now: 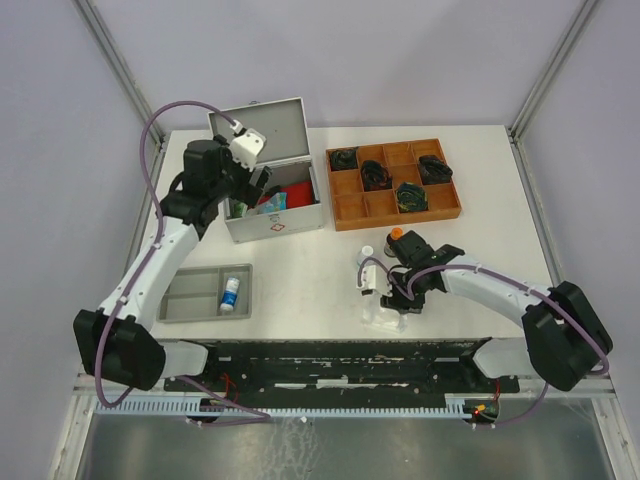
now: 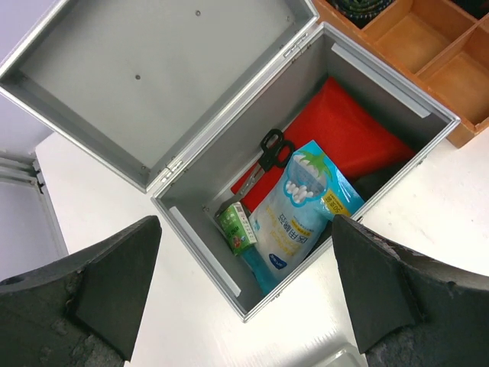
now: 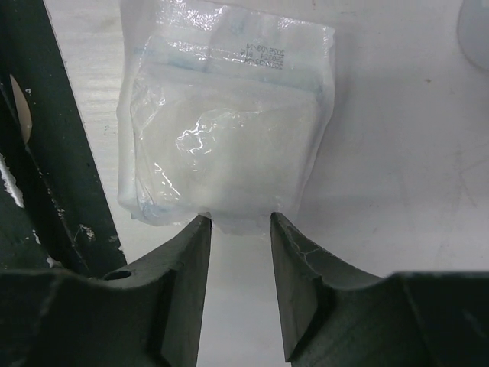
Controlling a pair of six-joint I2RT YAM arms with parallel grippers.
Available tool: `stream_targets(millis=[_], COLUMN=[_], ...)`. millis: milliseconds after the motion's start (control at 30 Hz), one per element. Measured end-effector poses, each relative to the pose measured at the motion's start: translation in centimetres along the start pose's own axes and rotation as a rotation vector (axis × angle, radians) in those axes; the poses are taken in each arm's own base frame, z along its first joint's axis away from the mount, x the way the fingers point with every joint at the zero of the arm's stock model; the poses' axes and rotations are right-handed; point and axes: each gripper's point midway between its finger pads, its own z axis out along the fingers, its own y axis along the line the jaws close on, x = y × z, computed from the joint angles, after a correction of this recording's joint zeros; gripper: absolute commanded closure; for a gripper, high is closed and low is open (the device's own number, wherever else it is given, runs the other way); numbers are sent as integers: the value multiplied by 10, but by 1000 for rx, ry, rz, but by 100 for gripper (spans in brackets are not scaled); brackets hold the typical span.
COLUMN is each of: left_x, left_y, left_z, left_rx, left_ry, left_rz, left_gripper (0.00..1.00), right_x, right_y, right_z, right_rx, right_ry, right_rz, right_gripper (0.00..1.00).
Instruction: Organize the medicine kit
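Observation:
The medicine kit (image 1: pixel 275 222) stands open at the back left, its lid (image 2: pixel 153 69) tipped back. Inside lie a red pouch (image 2: pixel 351 130), black scissors (image 2: pixel 269 149), a blue-and-white bag (image 2: pixel 302 206) and a small green box (image 2: pixel 237 227). My left gripper (image 2: pixel 246 222) hovers above the kit's near corner, open and empty. A clear plastic packet of white gauze (image 3: pixel 229 122) lies on the table near the front edge. My right gripper (image 3: pixel 241 220) stands over it with the jaws half closed, the tips touching the packet's near edge and a gap still between them.
A brown wooden compartment tray (image 1: pixel 350 208) with dark rolled items sits at the back right. A grey tray (image 1: pixel 190 295) at the front left holds a small bottle (image 1: pixel 231 293). A white bottle (image 1: pixel 366 253) and an orange-capped item (image 1: pixel 397 233) stand by the right arm.

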Motion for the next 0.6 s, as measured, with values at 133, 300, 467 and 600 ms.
stream_targets(millis=[133,300,467,600], left_x=[-1,13,11,5], left_y=[-2,-10,-16,-28], left_z=[-11,-18,-20,-23], left_rx=[-9,-3,31,96], left_ry=[-34,-33,-51,-86], left_rz=[3,3,4,7], left_gripper=[1,1,1,1], right_x=[3,4,1,-15], right_y=[-1,-2,2,3], right_z=[4,3,-6,-21], right_rx=[-4,1,-5,-14], right_ry=[21,28,19,-26], right_rz=[-15,-24,-34,-36], right_gripper=[70,89,99,99])
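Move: Just beside the right fingers' tips lies the gauze packet: its middle is about 4 cm to their left, 1 cm back and 1 cm below, its near edge right under them. The white bottle stands roughly 10 cm ahead and 7 cm left of the right hand, and the brown bottle 13 cm ahead and 2 cm left, both middles 2 cm above it. From the left hand the packet is some 24 cm back, 28 cm to the right and 24 cm below. Closing from half open to shut, the right fingers pinch the right-hand edge of the gauze packet while the hand dips barely half a centimetre, then climb with that edge about 3 cm from the lowest point, the hand easing left at the end. The open left hand draws back some 3.5 cm, away from the open case, drifting right late and turning a little clockwise. ##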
